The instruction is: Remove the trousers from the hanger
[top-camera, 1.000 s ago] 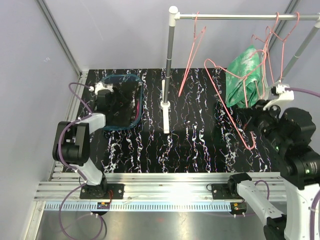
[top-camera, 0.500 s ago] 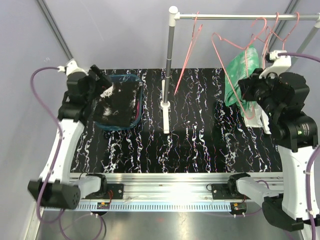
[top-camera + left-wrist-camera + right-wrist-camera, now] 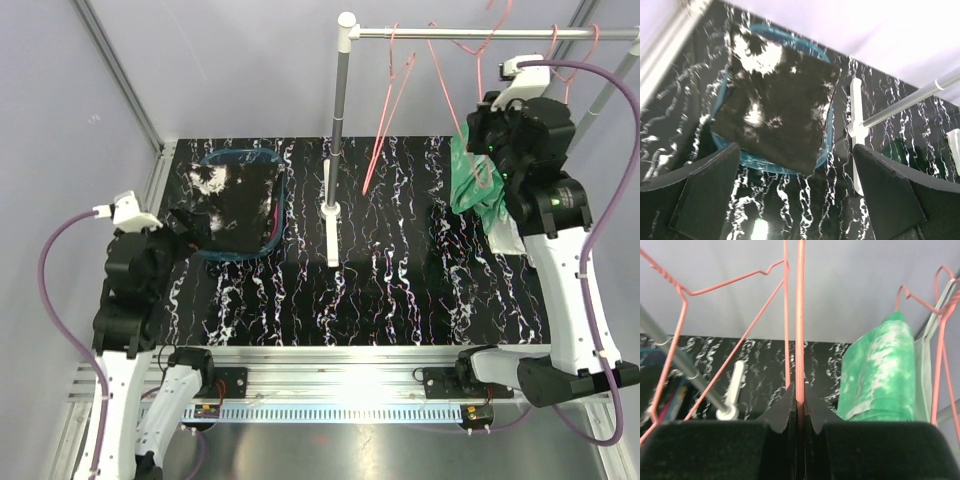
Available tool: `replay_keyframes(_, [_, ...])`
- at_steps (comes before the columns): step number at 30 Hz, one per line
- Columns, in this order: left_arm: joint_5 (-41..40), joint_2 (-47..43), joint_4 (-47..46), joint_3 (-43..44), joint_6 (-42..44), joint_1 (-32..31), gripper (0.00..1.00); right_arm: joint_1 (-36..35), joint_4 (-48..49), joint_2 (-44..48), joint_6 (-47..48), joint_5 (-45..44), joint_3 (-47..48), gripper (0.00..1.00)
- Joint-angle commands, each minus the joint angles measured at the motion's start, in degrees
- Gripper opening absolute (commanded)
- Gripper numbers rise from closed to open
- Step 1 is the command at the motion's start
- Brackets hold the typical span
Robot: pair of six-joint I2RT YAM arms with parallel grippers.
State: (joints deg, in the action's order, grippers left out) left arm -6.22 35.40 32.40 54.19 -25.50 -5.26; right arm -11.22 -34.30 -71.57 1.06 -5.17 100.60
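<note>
Black white-speckled trousers [image 3: 235, 200] [image 3: 775, 107] lie folded in a blue basket [image 3: 243, 152] [image 3: 747, 161] at the table's far left, with a pink sliver [image 3: 271, 224] at their edge. My left gripper [image 3: 186, 228] [image 3: 800, 200] is open and empty, drawn back to the near side of the basket. Mottled green-and-white trousers [image 3: 468, 175] [image 3: 880, 375] hang from a pink wire hanger [image 3: 905, 294] on the right. My right gripper [image 3: 479, 140] [image 3: 800, 392] is raised beside them, shut on the wire of an empty pink hanger [image 3: 448, 80] [image 3: 800, 315] whose top reaches the rail.
A metal rail [image 3: 480, 33] runs along the back on a grey post [image 3: 340, 100] with a white foot [image 3: 331, 225]. Another empty pink hanger [image 3: 392, 90] [image 3: 715, 287] dangles from the rail left of the held one. More hanger hooks [image 3: 572, 55] sit at the rail's right end.
My left arm pulled back from the basket toward the near left, leaving the black trousers in it. My right arm rose, carrying the empty hanger up to the rail.
</note>
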Motion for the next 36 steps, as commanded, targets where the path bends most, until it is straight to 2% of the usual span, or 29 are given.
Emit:
replay_keyframes(1, [-2.74,-3.4,-0.77,-1.1,4.74,-0.19,0.99,-4.75,10.04,-0.93,4.73,-9.31,-1.54,0.0])
replay_keyframes(3, [-4.75,-3.49,0.46,-2.34,6.24,-0.19,0.99,-10.45,13.03,-1.81,8.95,-17.28,-3.47,0.0])
replay_keyframes(6, [-6.0,-4.19,0.56,-4.27,6.86,-0.37,0.99,-14.69,15.84,-4.01,10.98,-23.72,-5.58,0.0])
replay_keyframes(16, [-5.39,-4.9,-0.5,-7.52,6.34,-0.81,0.99,-15.85,14.09,-7.79,4.13,-21.81,-6.02,0.0])
replay_keyframes(22, [-6.26,-4.72,-0.59,-7.44,6.42,-1.07,0.99,-16.02,12.07,-5.96,0.97,-19.36,-8.48,0.01])
replay_keyframes(23, [-6.26,-4.64,-0.59,-7.44,6.42,-1.07,0.99,-16.02,11.63,-5.43,0.44,-18.05,-8.66,0.07])
replay_keyframes(26, [-6.44,-4.64,-0.41,-7.35,6.34,-1.25,0.99,-16.02,7.78,-3.93,-0.01,-16.46,-7.79,0.18])
replay_keyframes(27, [-6.35,-4.72,-0.24,-7.26,6.07,-1.42,0.99,-15.94,6.02,-3.67,-0.18,-16.45,-7.0,0.29])
replay_keyframes(29, [-6.35,-4.9,0.2,-7.26,5.9,-1.51,0.99,-15.85,0.57,-3.49,-0.71,-16.89,-4.71,0.43])
replay_keyframes(30, [-6.44,-4.9,0.12,-7.26,5.9,-1.6,0.99,-15.76,-1.1,-2.79,-0.71,-16.98,-4.1,0.6])
replay_keyframes(34, [-6.61,-4.29,-0.15,-7.17,6.07,-1.77,0.99,-14.01,-13.55,-1.29,-6.06,-15.84,0.72,0.77])
replay_keyframes(36, [-6.61,-4.2,-0.06,-7.17,6.16,-1.86,0.99,-12.95,-16.31,-0.07,-6.94,-14.78,1.88,0.81])
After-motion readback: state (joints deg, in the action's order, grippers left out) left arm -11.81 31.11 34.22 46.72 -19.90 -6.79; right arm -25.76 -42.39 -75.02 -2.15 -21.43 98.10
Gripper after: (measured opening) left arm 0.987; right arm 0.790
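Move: The bare spot on the rail where the held empty hanger goes is roughly 6 cm ahead of the right gripper, 5 cm to its left and 10 cm above. The other empty hanger hangs about 4 cm ahead and 9 cm left, near hand height; the green trousers hang some 7 cm ahead, 5 cm right and 10 cm lower. From the left gripper that rail spot is about 17 cm ahead, 27 cm right and 26 cm up. Carry the held hanger left and forward towards the other empty hanger, sinking some 7 cm to set its hook over the rail, then open the right fingers wide, let go of the wire and draw back about 5 cm, tipping the fingers slightly down. Lower the empty left gripper about 5 cm, fingers kept open. ##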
